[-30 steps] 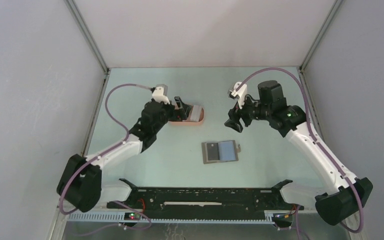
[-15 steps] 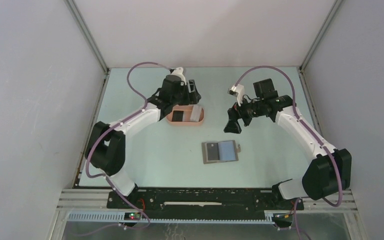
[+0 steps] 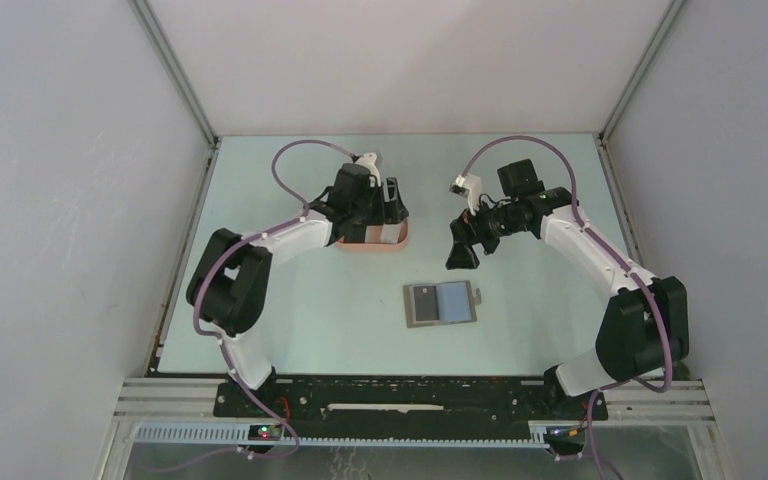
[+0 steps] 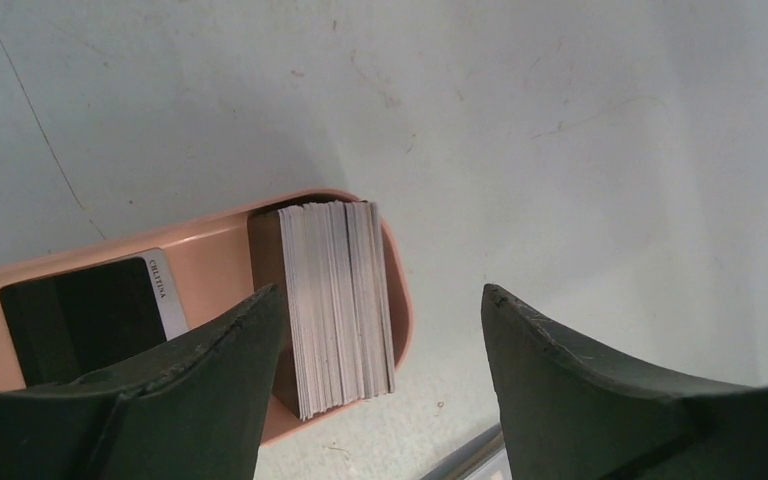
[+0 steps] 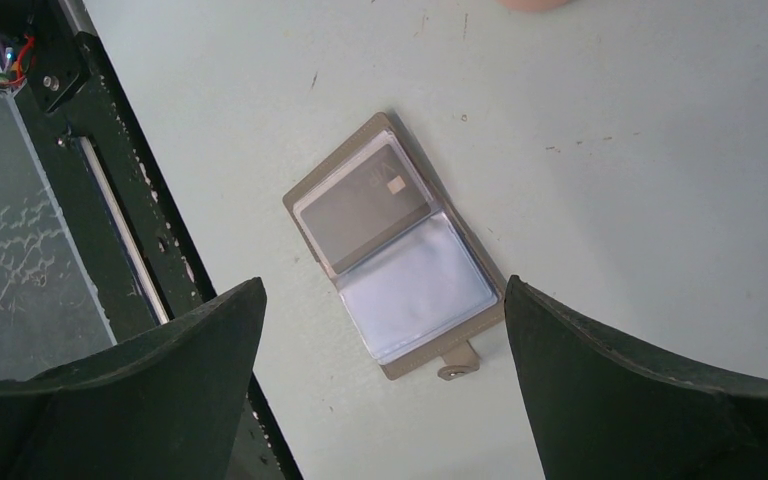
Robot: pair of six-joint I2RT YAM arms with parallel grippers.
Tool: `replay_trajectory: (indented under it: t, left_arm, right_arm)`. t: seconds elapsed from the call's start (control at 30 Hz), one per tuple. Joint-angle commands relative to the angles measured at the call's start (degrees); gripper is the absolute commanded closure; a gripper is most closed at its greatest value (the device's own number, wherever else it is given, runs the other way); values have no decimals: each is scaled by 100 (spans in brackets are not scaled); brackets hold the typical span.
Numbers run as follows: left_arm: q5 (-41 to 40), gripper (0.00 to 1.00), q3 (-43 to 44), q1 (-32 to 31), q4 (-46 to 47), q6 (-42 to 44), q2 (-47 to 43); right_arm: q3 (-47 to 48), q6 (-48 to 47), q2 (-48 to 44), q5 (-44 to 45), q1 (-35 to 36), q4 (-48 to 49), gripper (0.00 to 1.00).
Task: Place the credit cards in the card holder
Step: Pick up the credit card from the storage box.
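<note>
The salmon-pink card holder [image 4: 210, 260] lies on the table, also seen from above [image 3: 370, 247]. A thick stack of whitish credit cards [image 4: 335, 310] stands on edge at its right end. A black card [image 4: 70, 320] with a white strip lies flat in its left part. My left gripper [image 4: 382, 292] hovers open over the holder's right end [image 3: 393, 205], gripping nothing. My right gripper [image 5: 382, 287] is open and empty, above and behind the grey folding wallet [image 5: 395, 250]. A grey card [image 5: 365, 205] sits in one of the wallet's clear sleeves.
The open wallet [image 3: 440, 302] lies mid-table, nearer the arm bases than the holder. A black rail [image 5: 110, 200] runs along the table's near edge. Grey walls enclose the table on the left, right and back.
The left arm has swung, carrying its gripper from the holder's left side to over its right end, jaws slightly narrower. The right gripper opened wider and moved lower.
</note>
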Motion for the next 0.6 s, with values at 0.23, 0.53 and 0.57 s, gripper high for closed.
replay_trajectory:
  t: [0.23,0.53,0.57]
  left_arm:
    - [86,22,269,103,-64,19,448]
    - [372,22,350,139,-211,-34,595]
    - [398,22,343,139,-201,-38,584]
  right_arm:
    - [152,-85,41,15,-4,-67,2]
    - [160,-98,53,-21,-12,-90,3]
    - [160,-92,53,-21,-11,-94,3]
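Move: The card stack stands on edge at the right end of the storage box, about 9 cm below the left gripper, some 2 cm back and 1 cm to its right. The black card lies flat in the box roughly 7 cm to the left of the stack, level with it front to back. The open card holder is about 19 cm back and 12 cm right. From the right hand the stack lies some 10 cm ahead, 15 cm left and 13 cm down. Bring the left gripper almost straight down about 5 cm towards the card stack at the right end of the storage box, quick at first and then slower. Tip the fingers some 10 degrees further down as it sinks, and keep them open, not closing on any card yet. ##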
